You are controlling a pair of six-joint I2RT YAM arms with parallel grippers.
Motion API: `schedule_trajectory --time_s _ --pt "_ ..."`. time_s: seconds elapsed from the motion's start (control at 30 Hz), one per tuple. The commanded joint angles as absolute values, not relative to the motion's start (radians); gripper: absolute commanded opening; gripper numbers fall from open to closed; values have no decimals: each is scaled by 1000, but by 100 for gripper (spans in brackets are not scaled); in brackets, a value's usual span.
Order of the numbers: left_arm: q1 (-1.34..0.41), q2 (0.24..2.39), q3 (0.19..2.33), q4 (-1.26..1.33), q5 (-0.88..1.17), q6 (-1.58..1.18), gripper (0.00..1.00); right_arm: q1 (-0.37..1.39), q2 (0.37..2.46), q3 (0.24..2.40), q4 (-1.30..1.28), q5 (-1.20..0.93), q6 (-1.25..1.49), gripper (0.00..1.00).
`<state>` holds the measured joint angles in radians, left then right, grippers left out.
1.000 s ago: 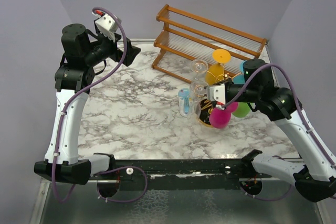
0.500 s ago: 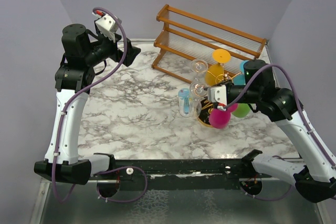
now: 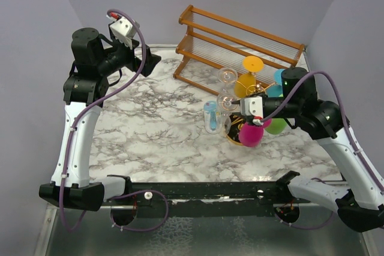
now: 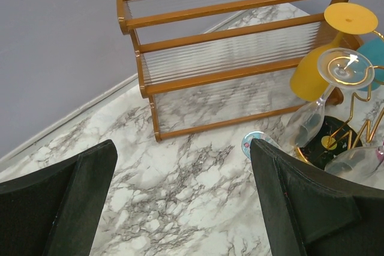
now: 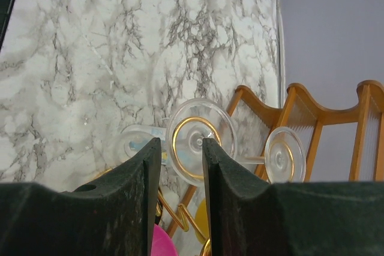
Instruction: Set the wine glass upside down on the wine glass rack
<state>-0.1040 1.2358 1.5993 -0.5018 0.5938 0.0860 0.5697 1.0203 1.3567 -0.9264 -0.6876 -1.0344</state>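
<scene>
A clear wine glass [image 3: 225, 101] with a gold-ringed foot [image 5: 201, 138] hangs foot-up on the gold wire wine glass rack [image 3: 235, 137], whose black base [image 4: 327, 145] rests on the marble. My right gripper [image 3: 242, 105] is just right of that foot. In the right wrist view the gripper [image 5: 181, 145] is open by a narrow gap, and the foot shows beyond the fingertips with nothing pinched between them. My left gripper [image 3: 150, 61] hovers wide open and empty at the back left, and the left wrist view shows only marble between the fingers of the gripper [image 4: 183, 148].
More glasses hang on the rack: a second clear one [image 3: 227, 76], yellow [image 3: 246, 85], pink [image 3: 252, 135], green [image 3: 276, 126] and teal. A brown wooden slatted shelf [image 3: 240, 43] stands behind, by the back wall.
My right gripper has drawn back slightly to the right from the clear glass and its jaws have parted a little. The glass stays on the rack. The left arm is still.
</scene>
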Motion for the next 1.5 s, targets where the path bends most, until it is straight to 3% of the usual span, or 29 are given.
schedule_trajectory --time_s 0.0,0.27,0.57,0.77,0.9,0.97,1.0,1.47 --pt "-97 1213 1589 -478 603 111 96 568 999 1406 -880 -738 -920 34" --pt "-97 1209 1580 -478 552 148 96 473 973 1423 -682 -635 -671 34" --pt "-96 1182 1529 -439 412 200 97 281 934 1325 -384 -86 -389 37" --pt "-97 1154 1498 -401 305 211 99 250 925 1249 -273 59 -331 41" --pt "-97 1127 1452 -359 259 174 99 228 936 1172 -175 124 -265 66" --pt "-97 1117 1426 -333 238 153 99 217 942 1135 -117 169 -205 97" --pt "-97 1113 1411 -317 218 135 99 210 942 1116 -90 195 -173 100" --pt "-97 1073 1320 -234 -47 24 99 137 945 1124 -22 340 -28 100"
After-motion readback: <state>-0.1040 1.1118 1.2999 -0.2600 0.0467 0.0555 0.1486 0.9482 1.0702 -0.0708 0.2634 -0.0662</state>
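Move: The clear wine glass just hung on the wire rack has its middle about 4 cm to the right hand's left, 1 cm back and 8 cm below. From that hand the second clear glass is some 7 cm ahead, 4 cm left; the pink glass is about 6 cm back, 5 cm right; the yellow one is 9 cm ahead, 3 cm right. From the left hand the first clear glass is roughly 24 cm right, 14 cm back and well below. Right hand rises, swings about 27 cm right-forward from the clear glass, turns clockwise, opens wide; left hand shifts left. ##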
